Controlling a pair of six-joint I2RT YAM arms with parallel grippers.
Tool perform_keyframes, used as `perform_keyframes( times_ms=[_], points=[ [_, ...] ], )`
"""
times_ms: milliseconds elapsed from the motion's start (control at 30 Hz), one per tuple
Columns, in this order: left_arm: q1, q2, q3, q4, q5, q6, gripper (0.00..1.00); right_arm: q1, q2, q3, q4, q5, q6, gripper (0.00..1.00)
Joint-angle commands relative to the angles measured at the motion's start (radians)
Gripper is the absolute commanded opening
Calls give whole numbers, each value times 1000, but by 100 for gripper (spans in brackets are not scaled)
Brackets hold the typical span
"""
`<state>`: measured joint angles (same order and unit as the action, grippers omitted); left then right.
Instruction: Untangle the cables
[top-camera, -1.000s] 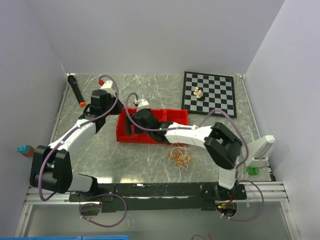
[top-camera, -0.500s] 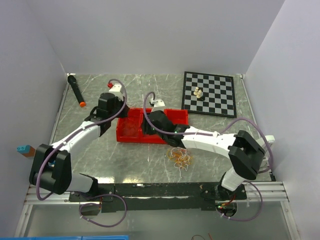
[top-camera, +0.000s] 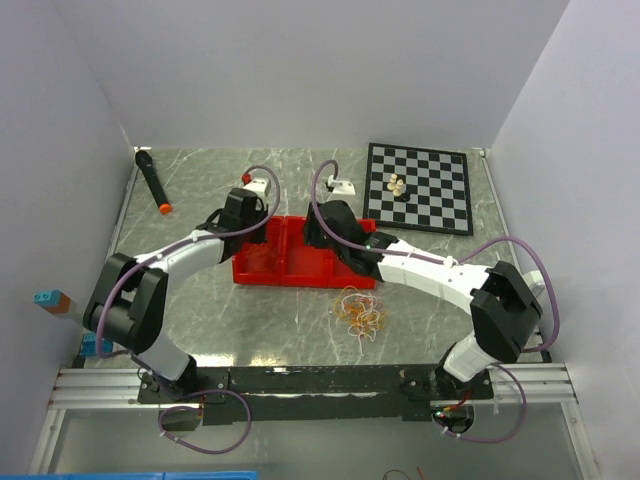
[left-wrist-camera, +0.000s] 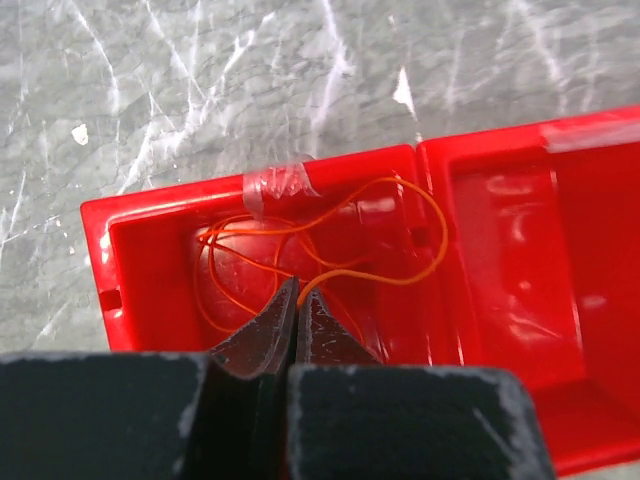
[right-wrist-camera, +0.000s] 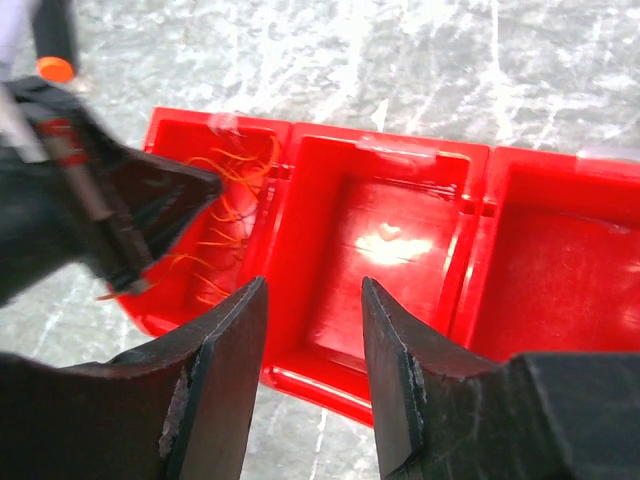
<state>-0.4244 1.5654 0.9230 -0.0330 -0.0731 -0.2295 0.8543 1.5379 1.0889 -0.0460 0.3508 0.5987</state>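
Observation:
The cables lie in two places. A loopy orange, yellow and white clump (top-camera: 360, 312) rests on the table in front of the red tray (top-camera: 290, 276). Orange cable loops (left-wrist-camera: 404, 281) lie in the tray's left compartment (left-wrist-camera: 100, 260), also showing in the right wrist view (right-wrist-camera: 225, 215). My left gripper (top-camera: 252, 235) (left-wrist-camera: 297, 290) hangs over that compartment, shut, with an orange strand coming out from between its tips. My right gripper (top-camera: 313, 241) (right-wrist-camera: 313, 285) stands open above the near wall of the middle compartment (right-wrist-camera: 400, 150), nothing between its fingers. The left gripper (right-wrist-camera: 210, 188) shows just to its left.
A chessboard (top-camera: 418, 187) with a few pale pieces (top-camera: 397, 186) lies at the back right. A black marker with an orange tip (top-camera: 152, 180) lies at the back left. A white stand (top-camera: 525, 295) sits at the right edge and a blue-and-orange block (top-camera: 48, 298) at the left.
Both arms have swung right along the tray: the left gripper now over the left compartment, the right over the middle one. The right jaws have narrowed from wide to half open.

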Motion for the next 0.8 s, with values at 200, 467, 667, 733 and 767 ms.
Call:
perform_keyframes(
  times_ms=[200, 467, 667, 733, 767],
  points=[
    [-8, 62, 33, 7, -76, 9, 1, -3, 85, 100, 23, -38, -4, 50],
    [12, 64, -10, 85, 51, 25, 11, -20, 166, 124, 74, -131, 38, 50],
    [53, 21, 77, -19, 192, 33, 35, -26, 154, 95, 89, -148, 53, 50],
    [65, -17, 108, -57, 235, 42, 41, -29, 156, 94, 87, -151, 55, 50],
    [73, -31, 122, -79, 255, 44, 43, -31, 156, 94, 90, -156, 56, 50]
  ],
)
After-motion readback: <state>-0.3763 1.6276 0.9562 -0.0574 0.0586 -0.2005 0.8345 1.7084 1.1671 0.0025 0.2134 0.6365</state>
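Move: The left hand holds the orange cable closed in its fingers, with the red box's left compartment about 6 cm straight below and the middle compartment some 10 cm to the right of that one. From the empty, half-open right hand, the held orange cable is roughly 12 cm to the left, 1 cm farther out and 8 cm lower; the middle compartment is 3 cm left and 13 cm below. Left hand lowers the orange cable some 3 cm, then opens; right hand nears, 5 cm left and down. ##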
